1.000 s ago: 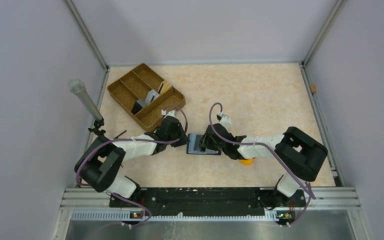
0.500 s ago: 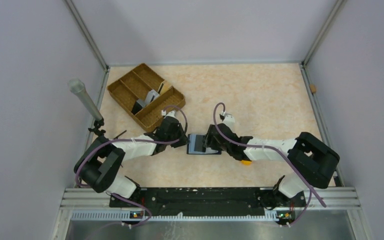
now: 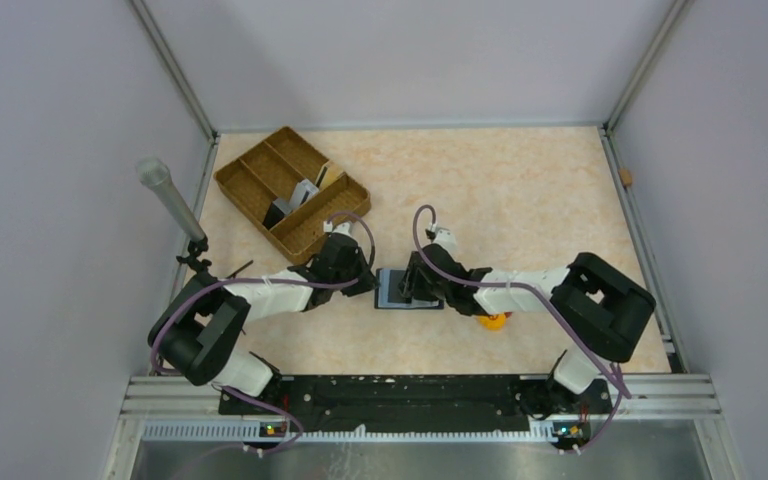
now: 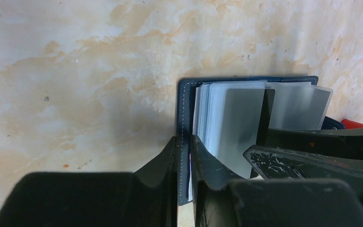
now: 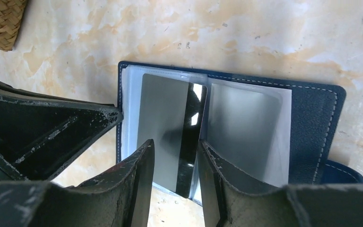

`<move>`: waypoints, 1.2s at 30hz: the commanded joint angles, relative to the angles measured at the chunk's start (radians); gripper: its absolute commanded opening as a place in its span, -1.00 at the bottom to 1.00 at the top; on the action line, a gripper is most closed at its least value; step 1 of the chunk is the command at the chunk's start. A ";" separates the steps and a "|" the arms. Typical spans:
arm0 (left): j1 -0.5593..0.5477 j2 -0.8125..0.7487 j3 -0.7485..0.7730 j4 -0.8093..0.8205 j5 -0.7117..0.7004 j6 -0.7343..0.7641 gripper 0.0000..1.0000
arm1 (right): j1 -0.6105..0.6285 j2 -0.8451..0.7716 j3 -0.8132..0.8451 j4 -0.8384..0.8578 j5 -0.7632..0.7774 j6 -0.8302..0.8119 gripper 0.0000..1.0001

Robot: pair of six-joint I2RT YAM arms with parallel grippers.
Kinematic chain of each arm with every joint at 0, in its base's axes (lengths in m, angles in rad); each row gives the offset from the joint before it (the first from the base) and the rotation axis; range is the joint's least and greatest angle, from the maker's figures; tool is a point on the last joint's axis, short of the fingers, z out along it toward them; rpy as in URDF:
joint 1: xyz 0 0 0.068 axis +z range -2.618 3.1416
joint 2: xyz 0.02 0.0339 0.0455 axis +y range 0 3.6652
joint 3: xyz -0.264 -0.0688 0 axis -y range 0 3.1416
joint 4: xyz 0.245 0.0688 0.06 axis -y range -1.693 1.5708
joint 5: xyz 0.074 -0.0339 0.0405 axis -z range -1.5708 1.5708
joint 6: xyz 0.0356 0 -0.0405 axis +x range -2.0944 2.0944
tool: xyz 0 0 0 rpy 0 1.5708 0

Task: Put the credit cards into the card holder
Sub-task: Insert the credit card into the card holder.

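The navy card holder [image 3: 407, 290] lies open on the table between both arms. My left gripper [image 4: 184, 147] is shut on its stitched left cover edge [image 4: 185, 94]. A grey credit card with a black stripe [image 5: 170, 127] sits in the clear sleeves, its near end inside the holder. My right gripper [image 5: 175, 158] stands over that end with jaws apart, one finger on each side of the stripe. Another grey card [image 5: 243, 127] lies in the sleeve beside it. More grey cards [image 3: 295, 197] stand in the woven tray.
The brown woven divided tray [image 3: 260, 165] sits at the back left, close to my left arm. A yellow-orange round piece [image 3: 493, 321] lies under my right forearm. A grey cylinder on a stand [image 3: 165, 195] leans at the left wall.
My right arm's elbow swung out to the right and came back; its gripper stayed at the card holder. The left arm and the holder have not moved.
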 commanded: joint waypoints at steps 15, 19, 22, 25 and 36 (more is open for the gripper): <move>-0.007 -0.043 -0.046 -0.035 0.002 0.014 -0.68 | 0.057 0.095 0.138 -0.082 0.030 -0.043 -0.70; -0.007 -0.100 -0.053 -0.068 -0.030 0.023 -0.59 | 0.039 0.081 0.086 -0.061 0.006 -0.021 -0.94; -0.006 -0.141 -0.052 -0.110 -0.059 0.040 -0.48 | 0.002 0.053 0.016 0.019 -0.054 0.006 -1.00; -0.006 -0.201 -0.050 -0.161 -0.070 0.046 -0.28 | -0.041 0.007 -0.071 0.126 -0.122 0.032 -1.00; 0.010 -0.455 -0.079 -0.124 0.106 0.020 0.19 | -0.169 -0.257 -0.303 0.463 -0.364 0.082 -1.00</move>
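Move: The card lies in the open holder's left page, its middle about 1 cm ahead and 1 cm left of the right hand, 1 cm below. The empty clear sleeve is some 6 cm right and 1 cm ahead of that hand; the yellow piece is about 18 cm right and 7 cm back. From the left hand, whose fingertips are at the holder's left edge, the card is about 5 cm right and roughly level fore and aft. Right hand shuts on the card's sleeve, draws right about 4 cm; left hand opens, rising some 7 cm. ##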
